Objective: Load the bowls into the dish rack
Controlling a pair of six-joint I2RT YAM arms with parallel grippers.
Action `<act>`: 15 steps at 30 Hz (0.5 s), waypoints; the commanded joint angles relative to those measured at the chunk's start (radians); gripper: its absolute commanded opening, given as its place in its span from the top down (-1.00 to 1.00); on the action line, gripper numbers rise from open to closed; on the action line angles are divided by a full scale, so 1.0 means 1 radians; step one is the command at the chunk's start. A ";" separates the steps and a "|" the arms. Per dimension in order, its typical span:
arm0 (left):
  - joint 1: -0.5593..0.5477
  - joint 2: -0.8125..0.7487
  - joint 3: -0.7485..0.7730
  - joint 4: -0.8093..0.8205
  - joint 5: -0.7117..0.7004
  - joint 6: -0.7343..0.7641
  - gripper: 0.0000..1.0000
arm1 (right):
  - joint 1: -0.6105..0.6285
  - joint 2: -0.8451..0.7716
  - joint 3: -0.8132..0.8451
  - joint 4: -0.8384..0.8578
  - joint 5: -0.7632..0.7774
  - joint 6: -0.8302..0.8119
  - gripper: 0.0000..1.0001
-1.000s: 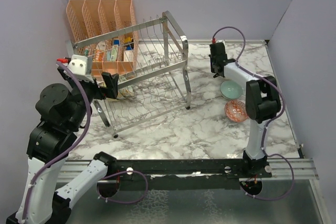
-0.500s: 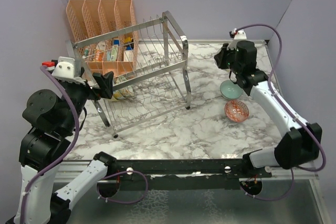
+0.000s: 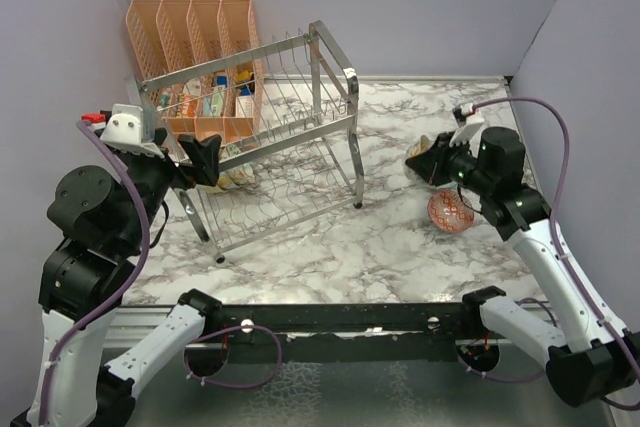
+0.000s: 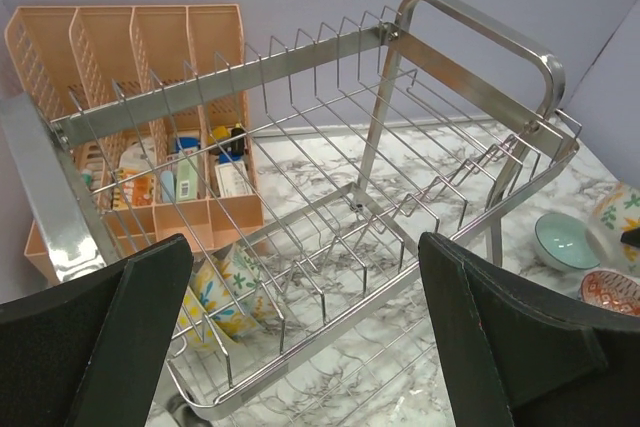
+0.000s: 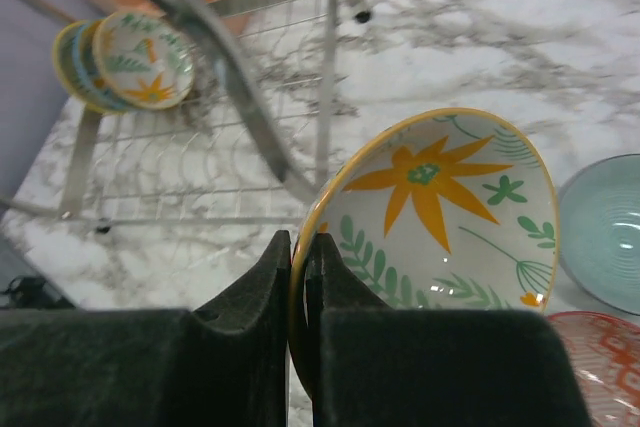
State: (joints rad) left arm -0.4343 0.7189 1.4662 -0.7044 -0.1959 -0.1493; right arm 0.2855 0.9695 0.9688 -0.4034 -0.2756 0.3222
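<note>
My right gripper (image 5: pixel 298 247) is shut on the rim of a white bowl with an orange flower (image 5: pixel 440 217), held tilted above the table right of the dish rack (image 3: pixel 290 137). In the top view this gripper (image 3: pixel 432 161) hangs over the right side of the marble. A teal bowl (image 5: pixel 605 232) and a red-patterned bowl (image 3: pixel 450 210) rest on the table beside it. Three painted bowls (image 4: pixel 225 287) stand on edge in the rack's lower tier at its left end. My left gripper (image 4: pixel 305 332) is open and empty, close to that end of the rack.
A peach-orange plastic organizer (image 3: pixel 190 27) with small items stands behind the rack against the back wall. The rack's tall end frame (image 3: pixel 340 117) faces the right arm. Purple walls close the table on three sides.
The right arm has swung from the back of the table toward the near right, raising its wrist over the teal bowl's place. The left arm rose slightly.
</note>
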 commanded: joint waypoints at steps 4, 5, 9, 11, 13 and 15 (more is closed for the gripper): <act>-0.001 0.038 0.023 0.019 0.038 -0.043 -0.98 | 0.000 -0.106 -0.239 0.058 -0.490 0.083 0.98; -0.001 0.040 0.024 0.021 0.034 -0.045 -0.99 | 0.008 -0.117 -0.262 0.071 -0.516 0.085 0.98; -0.002 0.062 0.042 0.022 0.032 -0.045 -0.98 | 0.116 -0.153 -0.296 0.088 -0.517 0.086 0.98; -0.001 0.071 0.040 0.031 0.032 -0.049 -0.98 | 0.232 -0.150 -0.299 0.100 -0.457 0.097 0.98; -0.001 0.073 0.031 0.043 0.029 -0.055 -0.98 | 0.348 -0.127 -0.311 0.137 -0.412 0.126 0.98; -0.003 0.073 0.022 0.052 0.023 -0.061 -0.99 | 0.464 -0.098 -0.328 0.212 -0.375 0.175 0.98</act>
State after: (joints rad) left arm -0.4343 0.7883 1.4807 -0.6956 -0.1806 -0.1902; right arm 0.5549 0.8501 0.6476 -0.3622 -0.6861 0.4164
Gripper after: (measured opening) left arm 0.992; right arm 0.055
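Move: The flower bowl is already pinched by its rim in the right fingers. The middle of the dish rack's lower tier, where it is bound, lies about 35 cm left of that hand, nearly level in reach and some 17 cm lower. The loaded bowls stand about 13 cm farther left of that middle and 4 cm farther out. The green bowl is 8 cm ahead, 10 right, the red bowl 5 back, 11 right, both some 23 below. From the left hand the tier's middle is 10 ahead, 8 right, 38 below. The flower bowl, still pinched by its rim, is carried clear of the table back towards the robot by about 15 cm, drifting left and sinking as well, to come in front of the dish rack's open right end. The right hand swings counter-clockwise some 35 degrees and tips downward; the sinking ends before the leftward drift quickens. The open left hand eases slightly forward. ##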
